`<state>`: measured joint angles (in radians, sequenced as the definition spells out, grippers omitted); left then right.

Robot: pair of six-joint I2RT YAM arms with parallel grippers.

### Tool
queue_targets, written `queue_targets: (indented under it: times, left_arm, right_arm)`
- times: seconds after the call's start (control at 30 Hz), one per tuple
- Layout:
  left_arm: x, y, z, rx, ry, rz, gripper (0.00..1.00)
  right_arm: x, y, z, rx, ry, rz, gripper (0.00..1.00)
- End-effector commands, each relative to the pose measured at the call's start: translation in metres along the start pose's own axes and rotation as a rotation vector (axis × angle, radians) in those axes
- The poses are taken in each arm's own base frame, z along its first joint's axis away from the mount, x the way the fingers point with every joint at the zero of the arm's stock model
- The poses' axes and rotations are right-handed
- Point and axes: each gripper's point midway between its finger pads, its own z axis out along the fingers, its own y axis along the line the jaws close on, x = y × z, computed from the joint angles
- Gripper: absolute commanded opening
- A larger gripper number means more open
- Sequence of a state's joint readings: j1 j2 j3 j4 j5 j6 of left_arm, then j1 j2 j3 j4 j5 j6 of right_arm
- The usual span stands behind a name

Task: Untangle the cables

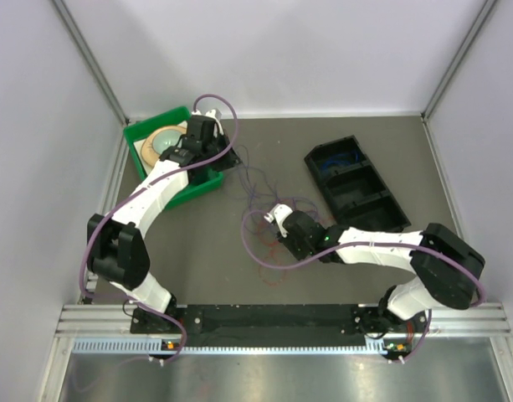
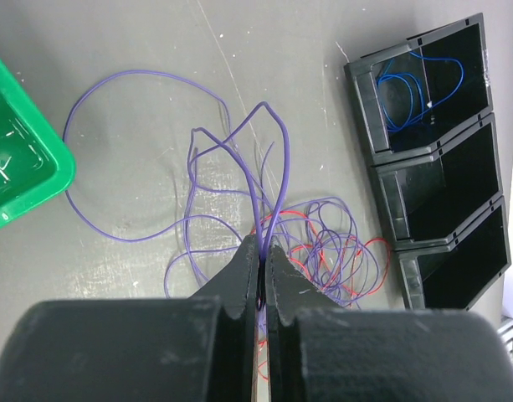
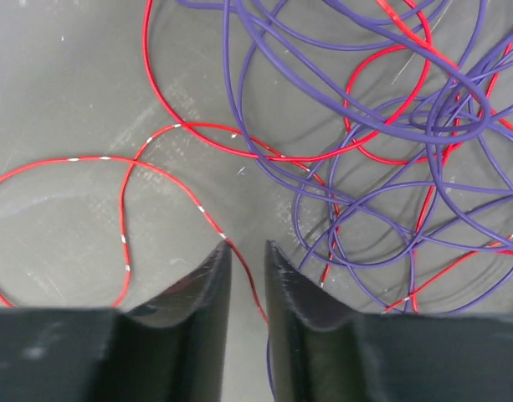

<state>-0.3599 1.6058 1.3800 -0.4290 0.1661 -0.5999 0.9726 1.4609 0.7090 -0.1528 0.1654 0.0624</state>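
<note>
The cables lie as a loose tangle (image 1: 264, 219) of purple and red wires mid-table. My left gripper (image 1: 212, 151) hangs by the green bin, and in its wrist view it (image 2: 263, 243) is shut on purple cable strands (image 2: 258, 180) that rise from the heap (image 2: 331, 251). My right gripper (image 1: 285, 239) is low over the tangle's near side. In the right wrist view its jaws (image 3: 247, 244) stand a narrow gap apart, and a red cable (image 3: 168, 178) with white marks runs slantwise between them. Purple loops (image 3: 390, 109) lie just right of the fingers.
A green bin (image 1: 177, 114) holding a round object stands at the back left; its corner (image 2: 26, 172) shows in the left wrist view. A black three-compartment tray (image 1: 356, 186) lies at the right, with a blue cable (image 2: 407, 84) coiled in its far compartment.
</note>
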Motion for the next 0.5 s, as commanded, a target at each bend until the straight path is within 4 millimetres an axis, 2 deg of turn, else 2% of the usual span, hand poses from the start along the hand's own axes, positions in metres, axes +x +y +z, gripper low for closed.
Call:
queue_targets:
  times: [0.0,0.03,0.2,0.23,0.27,0.3,0.33,0.37,0.4,0.43,0.47]
  left_arm:
    - [-0.01,-0.004,-0.006,0.012,-0.041,0.019,0.0]
    - [-0.011,-0.003,-0.006,0.007,-0.045,0.017,0.0]
    - [-0.01,0.001,-0.002,-0.004,-0.039,0.019,0.0]
    - [-0.007,0.002,0.0,-0.006,-0.026,0.028,0.0]
    - [-0.001,0.005,0.005,-0.007,-0.002,0.029,0.0]
    - [0.003,0.005,0.007,-0.002,0.016,0.03,0.0]
    - [0.008,0.004,0.009,0.017,0.041,0.049,0.04]
    - [0.019,0.001,0.011,0.046,0.084,0.05,0.17]
    - [0.024,0.001,0.012,0.058,0.104,0.046,0.44]
    - [0.027,-0.001,0.012,0.069,0.112,0.052,0.55]
    - [0.029,-0.003,0.011,0.081,0.114,0.054,0.64]
  right_arm:
    - [-0.032,0.003,-0.009,0.003,-0.097,0.021,0.06]
    - [-0.032,0.002,-0.011,0.006,-0.097,0.022,0.0]
    - [-0.054,-0.006,-0.045,0.025,-0.183,0.06,0.0]
    - [-0.08,-0.01,-0.072,0.018,-0.282,0.083,0.0]
    - [-0.087,-0.014,-0.086,0.032,-0.31,0.091,0.0]
    - [-0.102,-0.019,-0.106,0.038,-0.378,0.105,0.0]
    - [-0.13,-0.026,-0.143,0.04,-0.497,0.126,0.0]
    - [-0.142,-0.033,-0.164,0.058,-0.55,0.133,0.0]
    - [-0.155,-0.038,-0.184,0.069,-0.605,0.133,0.0]
    - [-0.182,-0.044,-0.222,0.068,-0.706,0.146,0.0]
    - [-0.194,-0.048,-0.239,0.077,-0.745,0.138,0.0]
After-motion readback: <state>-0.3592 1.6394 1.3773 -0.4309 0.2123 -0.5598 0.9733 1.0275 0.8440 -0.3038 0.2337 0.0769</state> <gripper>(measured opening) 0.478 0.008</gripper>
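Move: The red cable lies right at the right hand's partly open fingertips, perhaps 1 cm below them. The purple-and-red tangle is about 7 cm ahead of that hand, level sideways, and the black bin some 15 cm ahead and 18 cm right. The left hand still pinches a purple cable; the tangle lies about 12 cm back, 12 cm right and 19 cm below it, the green tray's middle about 17 cm left and 17 cm below. The red cable is pinched as the right fingers finish closing, then lifted by that hand almost straight up, about 17 cm and ever faster, the wrist tipping the fingers upward and rolling the hand's left side up some 20 degrees. The purple cable is let go late on: the left hand stays put, then opens about halfway while starting to sink by 1–2 cm. ##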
